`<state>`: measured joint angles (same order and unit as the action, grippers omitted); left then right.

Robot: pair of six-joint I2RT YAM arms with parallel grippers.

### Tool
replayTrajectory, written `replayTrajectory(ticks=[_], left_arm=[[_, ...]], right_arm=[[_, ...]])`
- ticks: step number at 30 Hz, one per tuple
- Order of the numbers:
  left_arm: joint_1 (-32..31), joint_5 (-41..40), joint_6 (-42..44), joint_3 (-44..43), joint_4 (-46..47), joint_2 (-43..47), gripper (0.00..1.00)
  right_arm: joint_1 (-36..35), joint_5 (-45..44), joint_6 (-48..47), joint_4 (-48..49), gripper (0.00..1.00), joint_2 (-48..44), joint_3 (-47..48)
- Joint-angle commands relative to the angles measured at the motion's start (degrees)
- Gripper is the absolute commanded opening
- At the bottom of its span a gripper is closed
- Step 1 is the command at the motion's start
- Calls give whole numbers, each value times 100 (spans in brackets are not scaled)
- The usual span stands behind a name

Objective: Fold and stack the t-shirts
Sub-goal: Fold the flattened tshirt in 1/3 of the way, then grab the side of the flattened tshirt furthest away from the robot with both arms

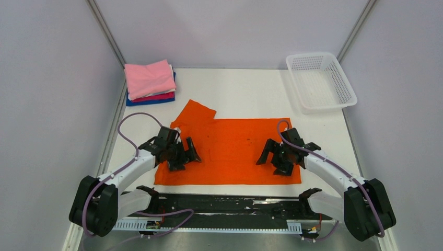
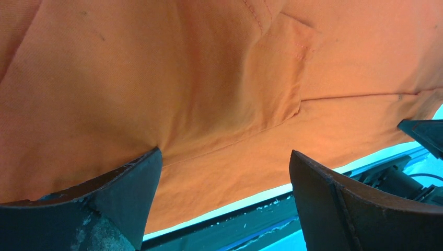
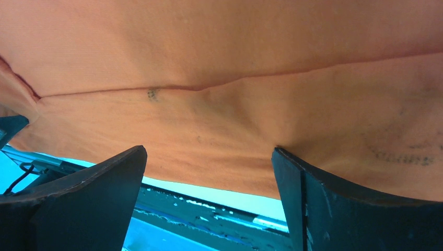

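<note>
A bright orange t-shirt [image 1: 232, 149] lies flat across the middle of the table, one sleeve sticking out at its upper left. It fills the left wrist view [image 2: 209, 89] and the right wrist view [image 3: 219, 68]. My left gripper [image 1: 184, 156] stands open over the shirt's left part, fingertips down on the cloth. Over the shirt's right part my right gripper [image 1: 273, 156] is open too, nothing between its fingers. A stack of folded t-shirts [image 1: 150, 82], pink on top with white, magenta and blue below, sits at the back left.
A white plastic mesh basket [image 1: 320, 81] stands at the back right. A black rail [image 1: 224, 206] runs along the near table edge between the arm bases. Grey walls close in the left, right and back.
</note>
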<state>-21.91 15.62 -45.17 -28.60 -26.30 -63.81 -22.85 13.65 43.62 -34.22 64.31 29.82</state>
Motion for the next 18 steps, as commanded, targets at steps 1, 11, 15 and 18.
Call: replayTrajectory(ticks=[1,11,15,18], left_arm=[[-47,-172,-177,235,-526,77,100],[-50,-533,42,-688,-316,107,100],[-50,-897,394,-1485,-539,52,100],[-39,-1575,680,-2235,-658,-295,100]], right_arm=[[-123,-368,489,-798,100,-150,-153],[-123,-734,-314,750,100,-832,409],[-124,-825,-689,1230,100,-1293,675],[-123,-1580,-661,1525,100,-1407,691]])
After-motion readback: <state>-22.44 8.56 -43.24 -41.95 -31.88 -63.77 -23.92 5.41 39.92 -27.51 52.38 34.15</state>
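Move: The flattened t-shirt's middle lies about 5 cm ahead of the left hand and 17 cm to its right, at fingertip height; from the right hand it is some 6 cm ahead and 20 cm left. The sleeve flap at the far left stands roughly 23 cm ahead of the left hand and 6 cm right. The near hem runs about 9 cm behind both hands. Both open hands lift off the t-shirt, up about 7 cm and forward 5, the right's fingers tipping forward 25 degrees. ##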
